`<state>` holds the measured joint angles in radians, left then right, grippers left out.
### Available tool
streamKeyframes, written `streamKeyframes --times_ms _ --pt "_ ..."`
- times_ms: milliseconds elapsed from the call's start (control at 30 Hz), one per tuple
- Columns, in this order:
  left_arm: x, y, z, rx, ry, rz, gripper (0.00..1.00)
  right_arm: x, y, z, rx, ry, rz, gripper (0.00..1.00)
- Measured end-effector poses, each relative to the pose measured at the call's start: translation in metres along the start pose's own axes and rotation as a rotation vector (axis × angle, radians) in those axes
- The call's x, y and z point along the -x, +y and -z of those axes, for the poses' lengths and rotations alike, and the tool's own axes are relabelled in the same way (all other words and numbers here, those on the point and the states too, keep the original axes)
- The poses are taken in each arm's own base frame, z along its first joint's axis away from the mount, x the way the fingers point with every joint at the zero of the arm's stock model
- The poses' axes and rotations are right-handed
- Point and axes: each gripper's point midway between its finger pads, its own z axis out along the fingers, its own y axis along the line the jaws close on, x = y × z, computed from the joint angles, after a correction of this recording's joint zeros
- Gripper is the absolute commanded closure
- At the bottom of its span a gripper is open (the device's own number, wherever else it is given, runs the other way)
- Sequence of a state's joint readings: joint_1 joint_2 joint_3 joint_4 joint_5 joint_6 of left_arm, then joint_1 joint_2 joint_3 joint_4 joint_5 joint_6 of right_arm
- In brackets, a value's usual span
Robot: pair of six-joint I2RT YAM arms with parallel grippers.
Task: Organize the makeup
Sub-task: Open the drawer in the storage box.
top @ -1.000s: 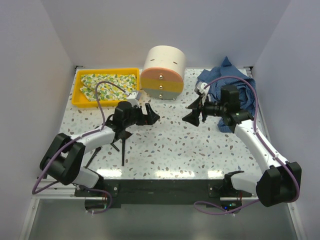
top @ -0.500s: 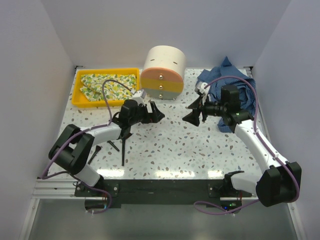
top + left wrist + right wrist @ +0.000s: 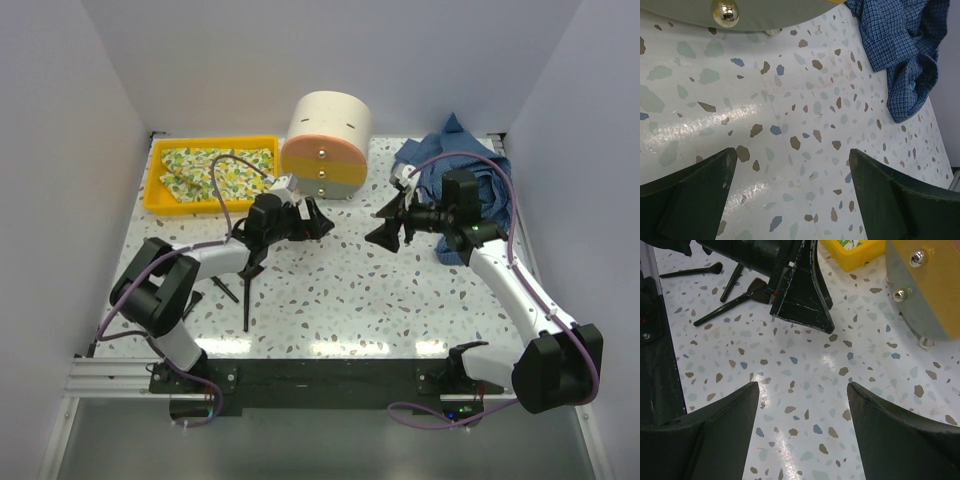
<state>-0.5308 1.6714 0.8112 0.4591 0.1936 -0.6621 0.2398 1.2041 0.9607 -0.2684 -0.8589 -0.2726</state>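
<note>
Three thin dark makeup brushes lie on the speckled table at the left: a long one and two short ones. In the right wrist view the fan-headed brush lies behind the left gripper. My left gripper is open and empty, low over bare table just in front of the round drawer unit, whose brass knob shows close above. My right gripper is open and empty too, facing the left gripper across a gap.
A yellow tray at the back left holds a leaf-patterned cloth. A crumpled blue checked cloth lies at the back right, under the right arm. White walls close in both sides and the back.
My left gripper has moved right and away from the brushes, toward the drawer unit's front. The right arm has not moved.
</note>
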Motion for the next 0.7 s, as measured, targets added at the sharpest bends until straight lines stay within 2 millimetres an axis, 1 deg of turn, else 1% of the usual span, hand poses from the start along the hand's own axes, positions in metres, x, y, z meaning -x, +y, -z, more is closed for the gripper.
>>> streamKeyframes --times_ms 167,267,367,467,500,567,600,667,700 --pt "0.003 0.003 -0.011 0.013 -0.004 0.014 0.00 0.000 -0.001 0.000 -0.001 0.000 0.000 0.25" --pt "0.011 0.002 -0.022 0.018 -0.020 0.031 0.00 0.000 -0.002 0.001 -0.005 0.000 -0.001 0.25" --pt "0.019 0.003 -0.030 0.029 -0.040 0.045 0.05 0.000 -0.002 0.001 -0.006 -0.001 -0.001 0.25" --pt "0.026 0.007 -0.037 0.049 -0.063 0.076 0.16 0.000 -0.002 0.001 -0.006 -0.001 -0.001 0.25" --pt "0.029 0.009 -0.039 0.058 -0.070 0.088 0.23 0.000 -0.002 0.001 -0.006 -0.001 -0.002 0.25" --pt "0.034 0.016 -0.042 0.084 -0.090 0.118 0.31 0.000 -0.002 0.002 -0.007 -0.002 -0.002 0.25" --pt "0.036 0.020 -0.043 0.096 -0.098 0.128 0.38 0.000 -0.003 0.002 -0.009 -0.002 -0.003 0.25" --pt "0.040 0.029 -0.046 0.123 -0.115 0.160 0.42 0.000 -0.003 0.002 -0.010 -0.002 -0.003 0.25" --pt "0.041 0.033 -0.048 0.134 -0.120 0.170 0.46 0.000 -0.003 0.002 -0.010 -0.002 -0.003 0.25"
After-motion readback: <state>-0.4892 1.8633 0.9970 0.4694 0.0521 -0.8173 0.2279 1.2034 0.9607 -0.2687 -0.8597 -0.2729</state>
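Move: The storage box's bottom knob stands about 11 cm ahead of the left hand, sideways nearly level with it and some 3 cm lower. The middle knob is right above that one, roughly 3 cm higher than the hand. The yellow tray lies about 16 cm ahead and 29 cm to the left, 6 cm down. From the idle right hand, the bottom knob is some 19 cm ahead, 12 cm left and 15 cm below. Forward, about 7 cm and gathering pace, the left hand drives towards the storage box's bottom knob, sinking a touch at the end. Its wrist swings some 15 degrees counter-clockwise, so the fingers point more squarely at the drawer front, while they draw in from wide open to a bit over half; no contact with the knob can be seen yet. ##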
